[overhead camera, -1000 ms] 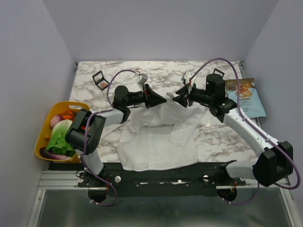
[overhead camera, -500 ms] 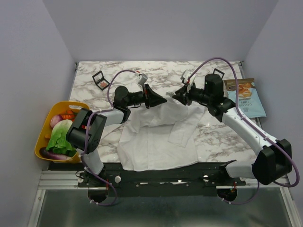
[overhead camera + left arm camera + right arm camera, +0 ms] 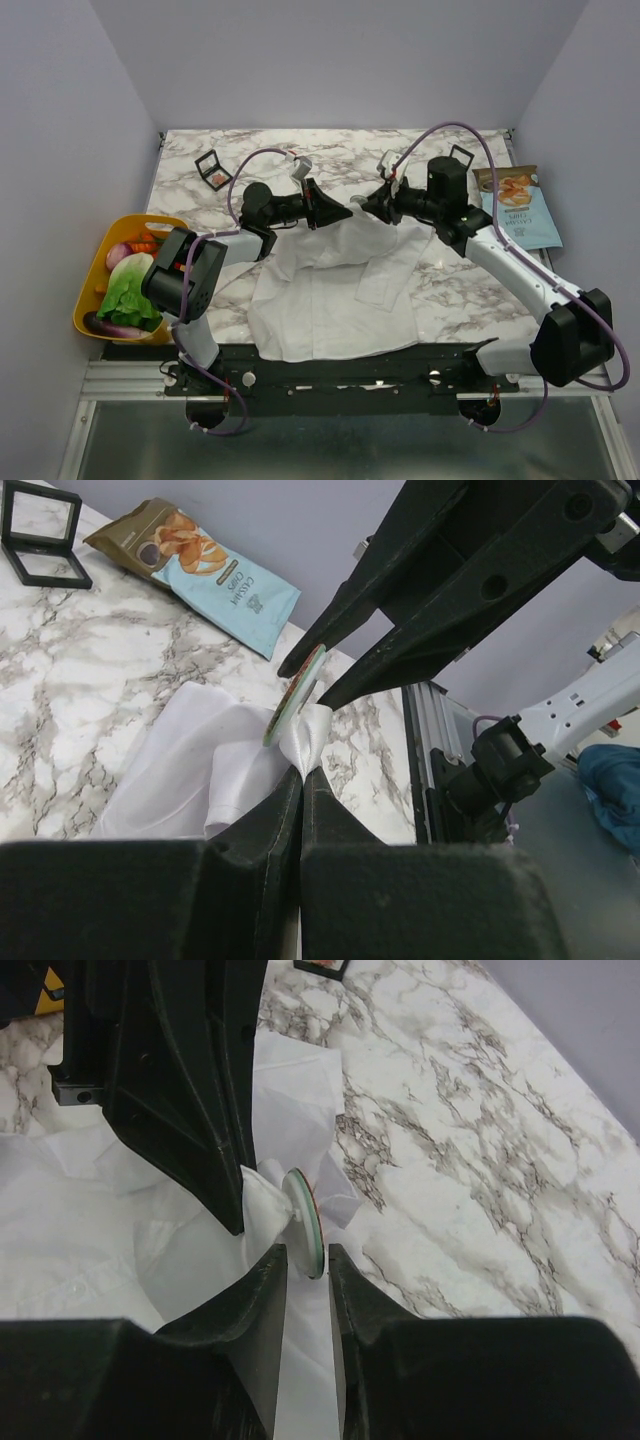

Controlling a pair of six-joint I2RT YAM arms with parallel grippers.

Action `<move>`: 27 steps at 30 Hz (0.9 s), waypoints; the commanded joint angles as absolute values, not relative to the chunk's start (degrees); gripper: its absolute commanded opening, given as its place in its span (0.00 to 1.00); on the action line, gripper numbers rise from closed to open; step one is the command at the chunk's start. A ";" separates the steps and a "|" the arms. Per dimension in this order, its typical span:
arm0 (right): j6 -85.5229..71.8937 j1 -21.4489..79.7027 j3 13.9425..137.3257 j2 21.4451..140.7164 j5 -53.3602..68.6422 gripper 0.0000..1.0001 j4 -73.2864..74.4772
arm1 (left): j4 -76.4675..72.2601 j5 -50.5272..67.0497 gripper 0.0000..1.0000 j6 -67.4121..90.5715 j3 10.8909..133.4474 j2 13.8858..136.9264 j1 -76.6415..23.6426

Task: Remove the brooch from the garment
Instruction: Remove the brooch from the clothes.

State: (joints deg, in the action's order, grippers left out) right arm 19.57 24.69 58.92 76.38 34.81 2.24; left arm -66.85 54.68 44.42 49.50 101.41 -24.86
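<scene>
The garment (image 3: 320, 300), a white shirt, lies spread at the near middle of the table, with its top pulled up into a peak. My left gripper (image 3: 347, 210) is shut on that peak of fabric (image 3: 302, 742). The brooch (image 3: 305, 1222), a small round disc seen edge-on with a green rim, stands pinned to the fabric just past the left fingertips (image 3: 232, 1210). My right gripper (image 3: 307, 1250) is open, its jaws narrowly apart on either side of the disc's lower edge. In the left wrist view the brooch (image 3: 295, 695) sits between the right fingers (image 3: 400, 590).
A yellow basket (image 3: 80, 312) of vegetables hangs off the table's left edge. A blue chips bag (image 3: 518, 205) lies at the right, with a black palette (image 3: 460, 155) behind it and another (image 3: 212, 168) at the back left.
The right gripper has slid a little left onto the brooch and its jaws have narrowed around the disc. The left gripper has kept its hold on the fabric.
</scene>
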 commanded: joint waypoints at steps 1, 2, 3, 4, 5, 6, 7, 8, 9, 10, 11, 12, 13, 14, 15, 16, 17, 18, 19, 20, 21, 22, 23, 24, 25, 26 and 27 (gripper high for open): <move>21.09 25.22 59.41 77.61 36.30 0.32 1.93 | -69.78 55.72 0.08 45.26 50.36 101.78 -24.70; 21.18 25.22 59.41 77.61 36.39 0.32 2.02 | -69.87 55.90 0.08 45.26 50.27 101.69 -24.70; 21.44 25.22 59.33 77.61 36.56 0.32 2.11 | -69.87 55.90 0.08 45.26 50.19 101.69 -24.70; 21.62 25.22 59.24 77.52 37.17 0.31 2.11 | -70.13 55.99 0.08 45.26 50.19 101.69 -24.70; 21.62 25.22 59.24 77.43 37.44 0.29 2.11 | -70.22 56.16 0.08 45.44 50.19 101.78 -24.70; 21.71 25.22 59.15 77.26 37.70 0.28 2.20 | -70.31 56.25 0.09 45.53 50.10 101.78 -24.70; 21.71 25.22 59.15 77.17 38.14 0.27 2.20 | -70.49 56.25 0.08 45.61 50.10 101.86 -24.70; 21.80 25.14 59.15 77.08 38.23 0.26 2.20 | -70.84 56.34 0.09 45.88 50.10 101.87 -24.70; 21.97 25.22 59.06 76.91 38.23 0.24 2.20 | -71.01 56.42 0.09 46.05 50.10 101.95 -24.70; 22.23 25.22 59.06 76.82 38.49 0.23 2.20 | -71.02 56.51 0.09 46.14 50.18 102.04 -24.70; 22.24 25.22 58.98 76.82 39.02 0.19 2.11 | -71.10 56.51 0.09 46.23 50.19 102.04 -24.70; 22.32 25.22 58.89 76.73 39.28 0.17 2.20 | -71.02 56.43 0.09 46.23 50.19 101.95 -24.70; 22.50 25.22 58.71 76.38 39.64 0.15 2.20 | -71.10 56.60 0.09 46.23 50.10 102.04 -24.70; 22.59 25.22 58.71 76.20 40.16 0.11 2.11 | -71.10 56.60 0.09 46.23 50.10 102.13 -24.70; 22.67 25.22 58.62 76.03 40.34 0.09 2.20 | -71.10 56.69 0.09 46.23 50.01 102.22 -24.70; 22.68 25.22 58.62 75.68 40.43 0.06 2.20 | -71.10 56.69 0.09 46.23 50.01 102.39 -24.70; 22.68 25.22 58.80 75.59 40.34 0.01 2.37 | -71.02 56.78 0.09 46.14 50.01 102.57 -24.70; 22.85 25.22 59.06 75.50 40.43 0.01 2.72 | -71.02 56.78 0.09 46.14 50.10 102.74 -24.70; 23.11 25.22 59.58 75.50 40.26 0.01 3.86 | -70.75 56.86 0.10 45.97 50.18 102.83 -24.70; 23.29 25.22 59.85 75.59 39.99 0.01 4.48 | -70.40 57.04 0.11 45.79 50.27 102.83 -24.70; 23.38 25.22 60.29 75.67 39.64 0.01 5.18 | -69.97 57.22 0.12 45.62 50.45 102.92 -24.70; 23.38 25.14 61.86 75.85 39.03 0.01 7.27 | -69.26 57.39 0.12 45.01 50.71 102.75 -24.70; 23.55 25.22 62.92 76.46 37.37 0.01 8.86 | -68.65 57.57 0.13 44.48 50.71 102.48 -24.70; 24.16 25.22 64.15 76.81 36.22 0.01 10.62 | -68.03 57.57 0.13 43.95 50.89 102.31 -24.70; 24.60 25.22 65.29 77.25 35.17 0.01 14.29 | -66.64 57.57 0.13 43.51 50.89 102.04 -24.70; 25.22 25.22 67.48 77.69 32.63 0.01 16.15 | -66.01 57.48 0.13 42.37 50.98 101.69 -24.78; 26.18 25.22 68.20 78.39 31.48 0.01 17.91 | -65.57 57.31 0.13 42.19 50.98 101.52 -24.70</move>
State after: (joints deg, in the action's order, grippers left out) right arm 23.18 24.82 62.41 77.06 37.08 9.21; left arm -67.44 56.12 44.97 49.54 102.35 -24.86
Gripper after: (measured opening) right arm 0.025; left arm 0.130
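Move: Just beyond the right fingertips, and partly between them, stands the brooch, edge-on, about 1 cm ahead and 1 cm left of the right hand at nearly its height. The pinched peak of garment cloth behind the brooch lies some 3 cm left of the right hand, 2 cm back and about 1 cm lower. From the left hand, which already holds that peak, the brooch is about 2 cm ahead, 2 cm right and 1 cm higher. Closing the right fingers from about a third open to nearly shut, the right hand pinches the brooch by its rim. Meanwhile it eases back roughly 1 cm and a little left and down, turning barely 5 degrees counter-clockwise, then starts to lift at the very end. The left hand stays put, keeping its pinch on the cloth beside the brooch. ##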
